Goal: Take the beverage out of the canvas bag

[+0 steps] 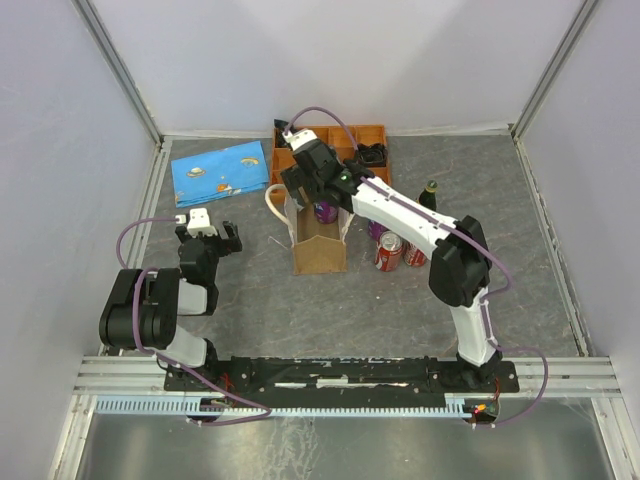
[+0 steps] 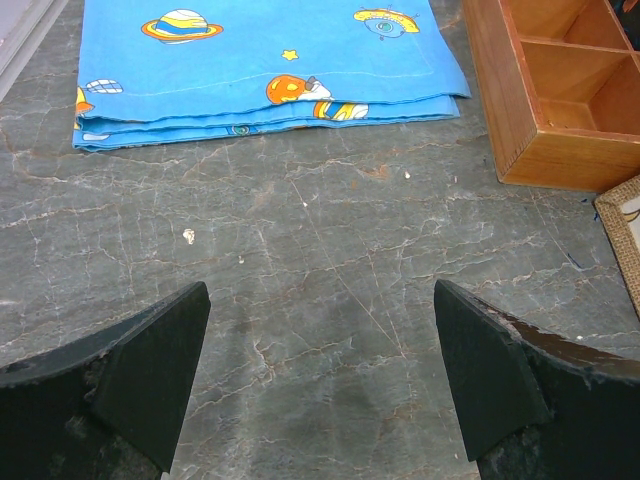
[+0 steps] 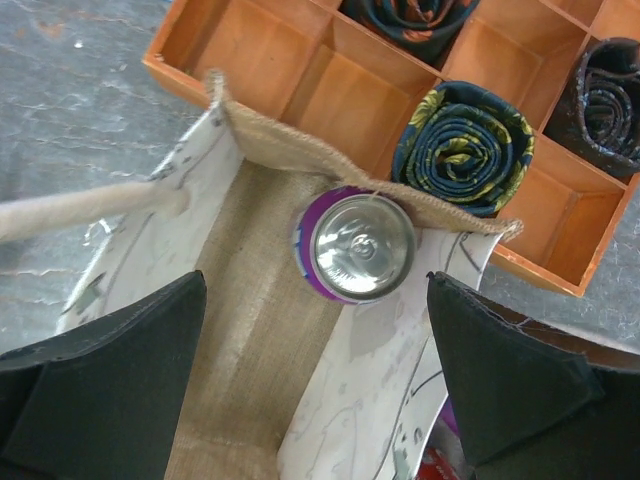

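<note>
The tan canvas bag (image 1: pixel 320 252) stands upright mid-table with its mouth open; its woven floor (image 3: pixel 250 330) and pale lining show from above. A purple beverage can (image 3: pixel 355 245) stands inside at the far end, silver top up, also visible from overhead (image 1: pixel 325 211). My right gripper (image 3: pixel 315 370) hangs open above the bag's mouth (image 1: pixel 300 190), its fingers wide apart and nothing between them; the can is just beyond the fingertips. A cream handle (image 3: pixel 90 205) hangs to the left. My left gripper (image 2: pixel 320 370) stands open over bare table, left of the bag (image 1: pixel 210 238).
An orange compartmented tray (image 1: pixel 372 133) with rolled ties (image 3: pixel 465 145) sits right behind the bag. A folded blue space-print cloth (image 1: pixel 222 172) lies at the back left. Right of the bag stand two red cans (image 1: pixel 388 252), a purple can (image 1: pixel 377 232) and a dark bottle (image 1: pixel 431 192).
</note>
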Robot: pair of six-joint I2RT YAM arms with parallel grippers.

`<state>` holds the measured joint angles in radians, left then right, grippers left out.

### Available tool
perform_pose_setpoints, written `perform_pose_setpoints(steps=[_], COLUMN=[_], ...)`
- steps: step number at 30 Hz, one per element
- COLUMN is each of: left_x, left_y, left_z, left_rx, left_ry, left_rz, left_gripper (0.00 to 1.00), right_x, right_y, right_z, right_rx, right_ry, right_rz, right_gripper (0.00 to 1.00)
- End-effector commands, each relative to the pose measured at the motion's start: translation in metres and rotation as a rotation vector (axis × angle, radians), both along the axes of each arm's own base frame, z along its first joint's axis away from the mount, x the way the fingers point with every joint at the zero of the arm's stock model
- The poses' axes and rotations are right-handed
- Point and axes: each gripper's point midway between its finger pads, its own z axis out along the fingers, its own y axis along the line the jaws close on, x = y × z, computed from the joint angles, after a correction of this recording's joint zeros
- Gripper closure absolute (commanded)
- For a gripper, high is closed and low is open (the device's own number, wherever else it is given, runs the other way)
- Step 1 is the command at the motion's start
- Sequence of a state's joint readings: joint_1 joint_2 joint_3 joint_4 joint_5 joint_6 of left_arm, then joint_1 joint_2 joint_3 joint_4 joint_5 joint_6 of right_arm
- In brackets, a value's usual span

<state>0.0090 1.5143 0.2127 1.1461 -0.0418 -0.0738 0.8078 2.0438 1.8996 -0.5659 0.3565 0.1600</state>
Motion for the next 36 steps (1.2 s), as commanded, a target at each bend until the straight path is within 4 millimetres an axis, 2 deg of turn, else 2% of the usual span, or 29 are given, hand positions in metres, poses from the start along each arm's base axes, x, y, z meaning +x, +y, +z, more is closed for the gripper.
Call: perform_pose_setpoints(steps=[1,10,36], left_x=[0.009,0.009,0.009], left_y=[-0.001,-0.002,-0.001], left_z=[0.014,0.014,0.014], left_rx=[0.046,0.046,0.046], left_ry=[-0.048,-0.048,-0.047], left_rz=[-0.022,-0.024,-0.022], left_gripper=[0.01,0.01,0.01], right_x=[0.013,0.028,0.04], right_y=[0.0,-0.009,-0.022], right_z=[0.004,-0.025,-0.098], right_rx=[0.036,-0.006,-0.081], right_ry=[0.02,0.054,0.15], right_rz=[-0.023,-0.063,-0.133], right_gripper=[0.01,0.01,0.01])
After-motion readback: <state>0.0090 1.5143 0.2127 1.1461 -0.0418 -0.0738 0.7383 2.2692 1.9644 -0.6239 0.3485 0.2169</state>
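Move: Deep in the canvas bag, the last purple can stands some 3 cm ahead of the right hand, 3 cm to its right and about 14 cm below. The bag's far rim runs about 4 cm beyond that can and 7 cm higher; the blue-green roll lies 10 cm beyond the can and 3 cm farther right. Outside, another purple can stands roughly 12 cm to the right of the last purple can and 3 cm nearer. From the left hand, the last purple can lies about 28 cm right, 7 cm ahead and slightly below. Sinking about 10 cm into the canvas bag, the right hand goes down towards the purple can, easing some 2–3 cm forward and as much to the right along the way, mostly early on. The wrist tips about 10 degrees further downward with a small clockwise turn; the fingers stay wide open and come to either side of the can's top, not closing on it. ##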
